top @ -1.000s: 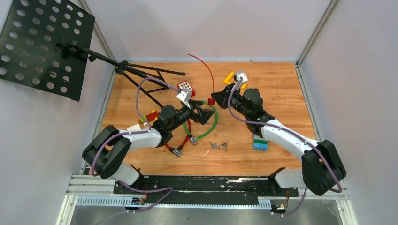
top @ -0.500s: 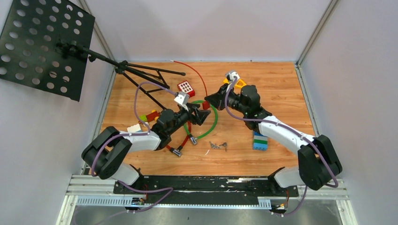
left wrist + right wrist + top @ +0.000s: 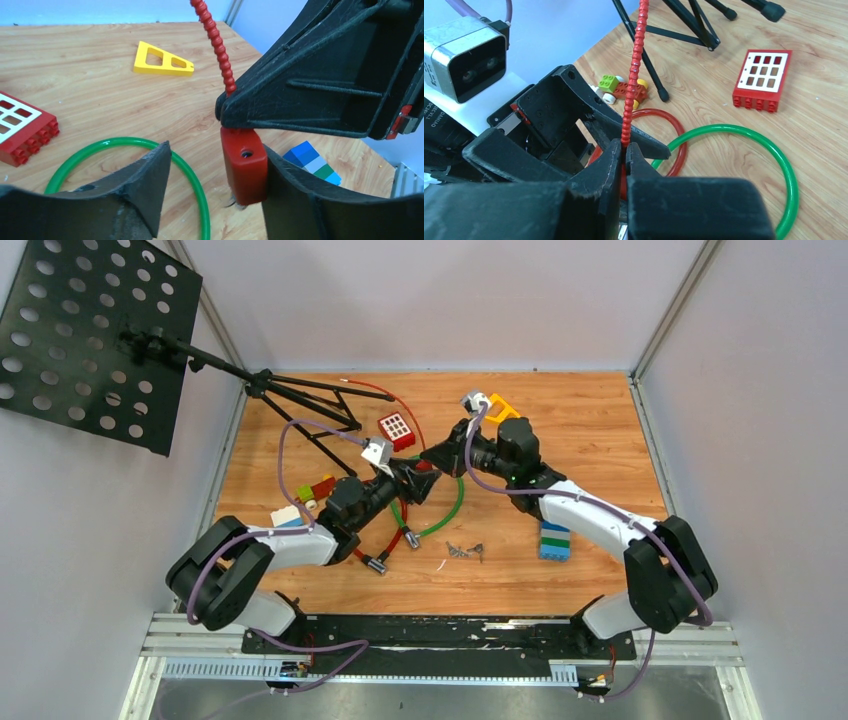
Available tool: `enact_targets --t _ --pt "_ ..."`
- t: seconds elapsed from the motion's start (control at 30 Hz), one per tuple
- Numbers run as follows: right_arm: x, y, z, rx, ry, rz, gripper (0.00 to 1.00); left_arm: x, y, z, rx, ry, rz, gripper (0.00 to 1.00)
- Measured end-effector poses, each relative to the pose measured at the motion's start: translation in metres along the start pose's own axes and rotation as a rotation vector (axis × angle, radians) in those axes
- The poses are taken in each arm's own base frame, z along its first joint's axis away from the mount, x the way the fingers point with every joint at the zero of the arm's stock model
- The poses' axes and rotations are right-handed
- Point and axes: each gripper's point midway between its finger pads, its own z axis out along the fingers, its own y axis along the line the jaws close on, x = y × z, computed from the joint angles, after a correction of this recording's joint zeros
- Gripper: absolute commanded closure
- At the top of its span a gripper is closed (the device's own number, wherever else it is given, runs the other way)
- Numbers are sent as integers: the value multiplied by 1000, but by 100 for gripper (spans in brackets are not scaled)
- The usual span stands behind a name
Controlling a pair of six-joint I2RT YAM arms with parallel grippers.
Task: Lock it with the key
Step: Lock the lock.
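Note:
The lock is a red block with a small hole in its face and a red ribbed cable rising from its top. My right gripper is shut on that cable just above the block and holds it off the table. My left gripper stands open around the block: the right finger touches its side, the left finger is apart from it. In the top view both grippers meet mid-table, left and right. A small bunch of metal keys lies on the wood nearer the bases.
A green ring and a red ring lie under the grippers. A red window brick, a yellow triangle and a blue brick stack lie around. The music stand's tripod legs spread at the back left.
The right arm has carried the lock leftward to the left gripper, and the cable has swung left. The left jaws have narrowed around the red block.

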Motion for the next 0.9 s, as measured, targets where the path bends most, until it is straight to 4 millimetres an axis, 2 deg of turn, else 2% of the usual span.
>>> enact_targets --t 0.17,0.23,0.3,0.37,0.43,0.57,0.77,0.9 --pt "0 11 5 -31 7 -19 98 -6 -2 -1 0 -16 2 69" --pt "-1 11 5 -30 5 -28 82 -7 -5 -3 6 -18 1 86" --pt "0 12 5 -34 6 -30 61 -7 -5 -4 4 -19 14 99" --pt "0 14 6 -38 5 -31 49 -7 3 -7 -37 -12 34 100" --pt "-2 14 6 -36 -2 -39 44 -5 14 -11 -94 9 67 100" --pt "-9 11 4 -8 -25 -49 40 -5 28 -18 -178 45 144 100" --pt "-17 0 1 68 -68 -52 39 8 19 -18 -138 99 211 100" --pt "-20 -10 -14 153 -107 -67 38 26 6 -7 -42 163 212 100"
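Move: The red block on its beaded strap hangs between my open left fingertips, about 1 cm back and 1 cm right of their middle, and some 3 cm straight below my right fingers, which grip the strap. On the table about 18 cm below my left hand, the green cable ring is centred roughly 9 cm ahead, the red window block about 24 cm ahead and 8 cm left, and the loose keys some 3 cm back and 8 cm right. My left fingers close and pinch the red block by its sides while my right hand still has the strap; then my right fingers open and let go, easing right about 3 cm, slightly up and forward, away from the block. With the block gripped, I swing my left hand about 3 cm left and back again, sinking some 3 cm and rolling its left side up about 15 degrees. ##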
